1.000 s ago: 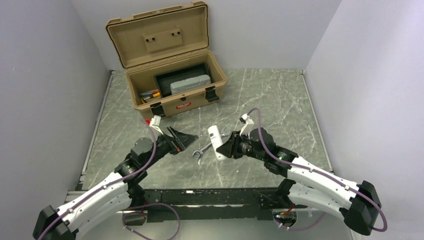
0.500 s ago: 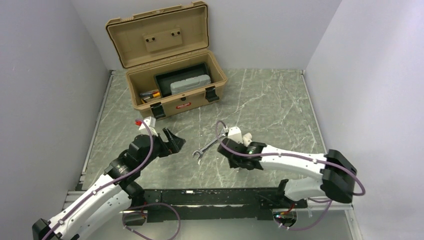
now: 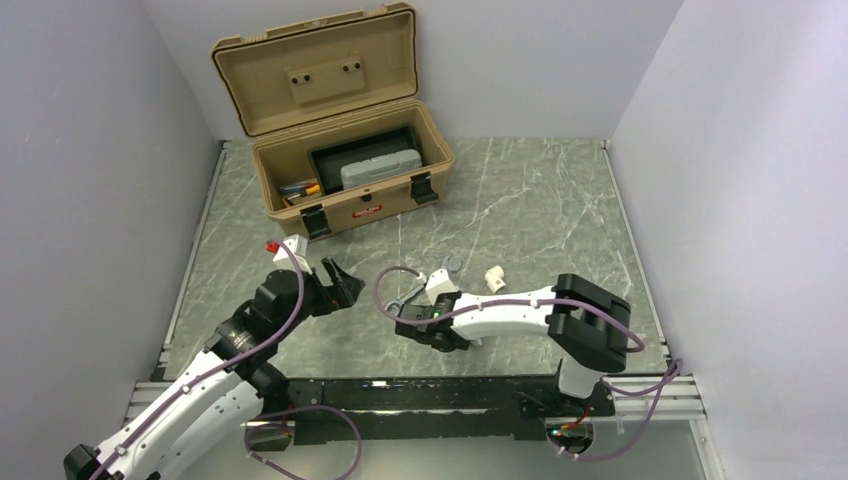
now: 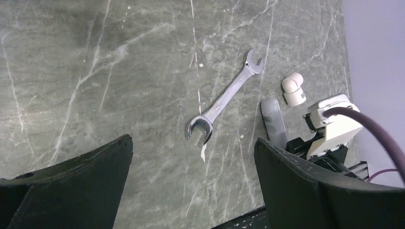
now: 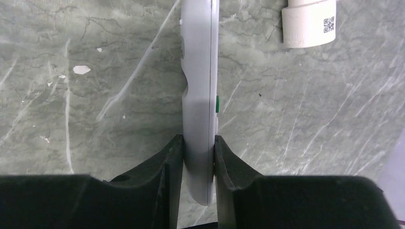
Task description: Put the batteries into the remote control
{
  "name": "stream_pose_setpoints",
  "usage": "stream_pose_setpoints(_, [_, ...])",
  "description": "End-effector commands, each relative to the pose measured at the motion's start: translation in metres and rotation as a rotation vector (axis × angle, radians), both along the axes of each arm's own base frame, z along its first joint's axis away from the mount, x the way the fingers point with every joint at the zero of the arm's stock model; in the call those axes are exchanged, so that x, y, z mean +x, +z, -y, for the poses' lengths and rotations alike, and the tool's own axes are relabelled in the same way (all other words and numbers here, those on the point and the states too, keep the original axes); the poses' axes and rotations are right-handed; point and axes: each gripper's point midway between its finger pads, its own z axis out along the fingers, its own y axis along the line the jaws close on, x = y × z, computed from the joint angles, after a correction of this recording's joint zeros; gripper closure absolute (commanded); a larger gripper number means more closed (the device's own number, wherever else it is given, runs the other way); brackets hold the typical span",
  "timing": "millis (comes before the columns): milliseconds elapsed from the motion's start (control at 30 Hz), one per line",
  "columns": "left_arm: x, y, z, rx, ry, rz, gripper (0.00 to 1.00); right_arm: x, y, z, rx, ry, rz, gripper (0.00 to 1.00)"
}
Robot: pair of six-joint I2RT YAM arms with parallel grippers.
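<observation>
The remote control (image 5: pixel 198 71), a slim white bar, stands on its long edge just above the marble table, and my right gripper (image 5: pixel 198 143) is shut on its near end. In the left wrist view the remote control (image 4: pixel 273 119) pokes out from that gripper beside the wrench. From above it is mostly hidden under the right wrist. My left gripper (image 4: pixel 192 143) is open and empty, hovering left of the wrench (image 3: pixel 340 280). No batteries can be made out.
A silver wrench (image 3: pixel 415 292) lies between the two grippers. A small white curved plastic piece (image 3: pixel 493 275) sits just beyond the remote's far tip. An open tan toolbox (image 3: pixel 350 210) stands at the back left, holding a grey case (image 3: pixel 380 168) and small coloured items.
The right arm has swung left and down, bringing the remote from above the wrench to low over the table. The left gripper drew back a little and stays open.
</observation>
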Motion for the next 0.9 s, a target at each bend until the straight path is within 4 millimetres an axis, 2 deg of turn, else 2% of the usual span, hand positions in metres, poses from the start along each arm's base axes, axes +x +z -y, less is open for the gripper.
stream_pose_setpoints(0, [0.004,0.016,-0.005,-0.005,0.019,0.043,0.01,0.003,-0.001,-0.001,-0.053,-0.009,0.028,0.93])
stream_pose_setpoints(233, [0.003,0.012,-0.005,-0.012,0.012,0.041,0.0,-0.002,-0.01,-0.01,-0.064,0.013,0.015,0.58])
stream_pose_setpoints(467, [0.004,0.011,-0.004,-0.017,0.009,0.037,0.01,-0.002,-0.006,-0.023,-0.007,0.019,0.02,0.49])
stream_pose_setpoints(600, [0.004,0.011,-0.005,-0.012,0.014,0.037,0.01,-0.002,-0.002,-0.032,0.028,0.033,0.023,0.41])
stream_pose_setpoints(767, [0.004,0.006,-0.009,0.006,0.031,0.017,0.0,-0.005,0.005,-0.055,0.16,0.083,0.006,0.34])
stream_pose_setpoints(867, [0.004,0.002,-0.018,0.031,0.071,-0.002,0.01,-0.008,0.014,-0.075,0.299,0.112,-0.002,0.3])
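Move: The remote control stands on its long edge, button face to the right, still pinched near its near end by the right hand; its middle is about 4 cm ahead of that hand, and the table spot to lay it on is some 2 cm below that. The white pipe elbow is about 12 cm ahead and 6 cm to the right; the wrench's middle is about 10 cm ahead and 11 cm to the left. From the empty left hand, the remote control's middle lies roughly 28 cm right, 3 cm back and 13 cm below. The remote control, held on edge, is eased down under a centimetre by the right hand, which rolls its left side about 5 degrees lower. Then the fingers open to roughly two thirds and let go, and the hand slides about 3 cm to the left, low over the table, its left side starting to roll back up. ##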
